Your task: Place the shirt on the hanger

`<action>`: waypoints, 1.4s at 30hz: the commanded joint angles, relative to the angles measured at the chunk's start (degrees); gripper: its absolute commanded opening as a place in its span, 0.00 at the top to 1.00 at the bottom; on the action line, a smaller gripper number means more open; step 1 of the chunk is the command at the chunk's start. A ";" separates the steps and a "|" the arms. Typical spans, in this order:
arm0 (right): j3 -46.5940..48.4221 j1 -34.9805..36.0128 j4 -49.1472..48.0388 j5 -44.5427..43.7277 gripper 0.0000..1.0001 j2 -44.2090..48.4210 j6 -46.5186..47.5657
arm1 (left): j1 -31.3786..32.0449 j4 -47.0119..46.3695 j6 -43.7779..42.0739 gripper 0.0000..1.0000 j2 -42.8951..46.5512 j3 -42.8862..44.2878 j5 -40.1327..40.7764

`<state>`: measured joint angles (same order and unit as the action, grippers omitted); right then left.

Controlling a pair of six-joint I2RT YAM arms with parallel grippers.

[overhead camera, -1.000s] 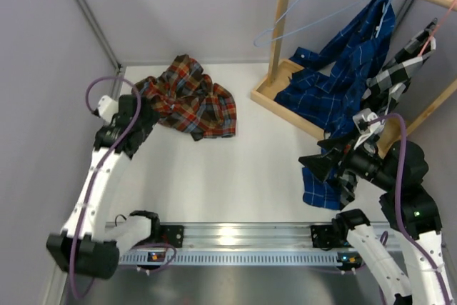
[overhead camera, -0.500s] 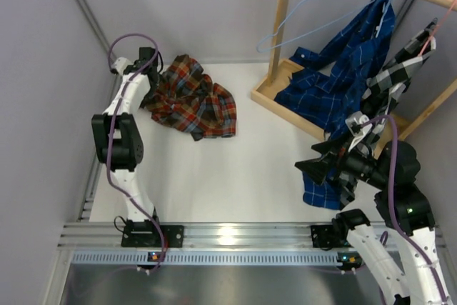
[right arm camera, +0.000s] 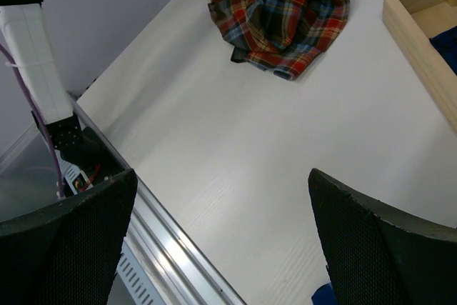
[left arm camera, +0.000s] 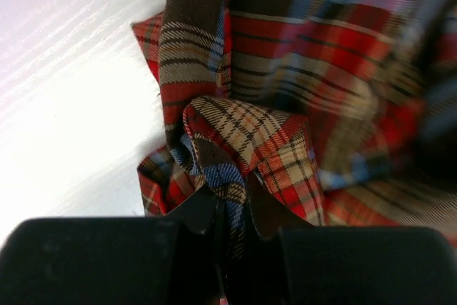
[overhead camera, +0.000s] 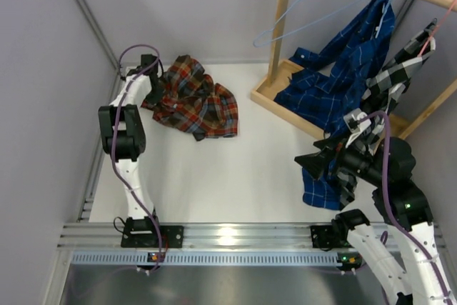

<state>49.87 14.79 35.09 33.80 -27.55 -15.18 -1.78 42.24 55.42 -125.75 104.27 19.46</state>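
The red, orange and brown plaid shirt (overhead camera: 194, 101) lies crumpled at the far left of the white table; it also shows in the right wrist view (right arm camera: 282, 5). My left gripper (overhead camera: 153, 91) sits at the shirt's left edge, shut on a pinched fold of the plaid cloth (left arm camera: 232, 183). The thin light-blue wire hanger (overhead camera: 314, 8) hangs from the wooden rail at the top right. My right gripper (overhead camera: 315, 163) hovers open above the table's right side, well away from the shirt, its wide fingers (right arm camera: 371, 241) holding nothing.
A wooden rack (overhead camera: 284, 30) with a tray base (overhead camera: 268, 98) stands at the back right. A dark blue check shirt (overhead camera: 350, 69) and a black-and-white check shirt (overhead camera: 400, 69) hang on it. Grey walls close in the left and back. A metal rail (overhead camera: 228, 237) runs along the near edge.
My left arm came down to the shirt's left edge, and its gripper closed on a fold of the cloth. The right arm barely moved.
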 commanded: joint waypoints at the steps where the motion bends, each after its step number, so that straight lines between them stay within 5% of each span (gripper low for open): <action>1: -0.12 1.47 -3.45 -2.69 0.00 -0.84 1.12 | 0.90 -1.54 -7.31 1.00 10.34 3.92 -3.54; 7: 1.11 1.39 -3.45 -1.20 0.01 -2.86 0.86 | 7.48 -3.22 -31.22 1.00 21.24 5.78 -22.00; 12: 1.11 1.47 -5.82 1.88 0.01 -4.00 -0.29 | 26.36 -2.86 -44.87 1.00 37.13 -8.08 -14.64; 18: -0.38 1.56 -9.60 2.14 0.00 -6.72 -0.73 | 43.86 -7.95 -44.78 1.00 62.71 -33.99 -27.27; 20: -1.70 1.82 -12.83 3.89 0.01 -8.21 -1.17 | 48.34 -7.79 -42.96 1.00 68.35 -37.89 -23.72; 25: -7.31 7.78 -23.65 6.11 0.01 -14.27 -3.28 | 48.80 -4.62 -33.90 1.00 69.34 -43.71 -6.29; 29: -6.28 27.16 -25.68 -11.88 0.01 -26.31 0.67 | 48.80 -4.62 -25.90 1.00 65.56 -45.29 -2.51; 32: -8.46 34.06 -31.55 -20.60 0.01 -30.28 -2.47 | 48.80 -4.80 -20.81 1.00 65.37 -46.52 1.36; 37: -13.65 40.13 -48.59 -28.52 0.10 -36.85 -9.42 | 48.80 -5.94 -19.12 1.00 67.65 -47.05 2.50; 42: -11.82 43.83 -55.83 -28.35 0.25 -45.65 -12.50 | 48.80 -5.85 -18.77 1.00 70.20 -46.79 3.30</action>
<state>36.03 56.16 -8.36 8.40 -69.87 -24.18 47.05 38.59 34.72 -58.06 56.95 20.25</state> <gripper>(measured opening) 0.781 0.120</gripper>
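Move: The left hand already pinches the left edge of the crumpled red plaid shirt just above the table. The shirt's middle lies about 13 cm to that hand's right and 1 cm nearer, the clear patch it is taken to about 23 cm back and 25 cm right, and the wooden tray's corner 37 cm right, level ahead. From the empty, high right hand the shirt's middle is some 34 cm ahead, 36 cm left and 25 cm down; the blue shirt's lower end is 9 cm right, straight below otherwise. Keeping its pinch on the red plaid shirt, the left hand climbs about 25 cm and swings back and to the right by nearly 30 cm over the clear table, turning clockwise some 90 degrees, then sinks about 10 cm, eases back left a little and unwinds part of the turn. The open right hand hardly creeps forward at first, then sweeps left about 18 cm and down 16 cm to the shirt's right-hand side, tipping its fingers further down and just starting to close them, though contact can't be made out. ##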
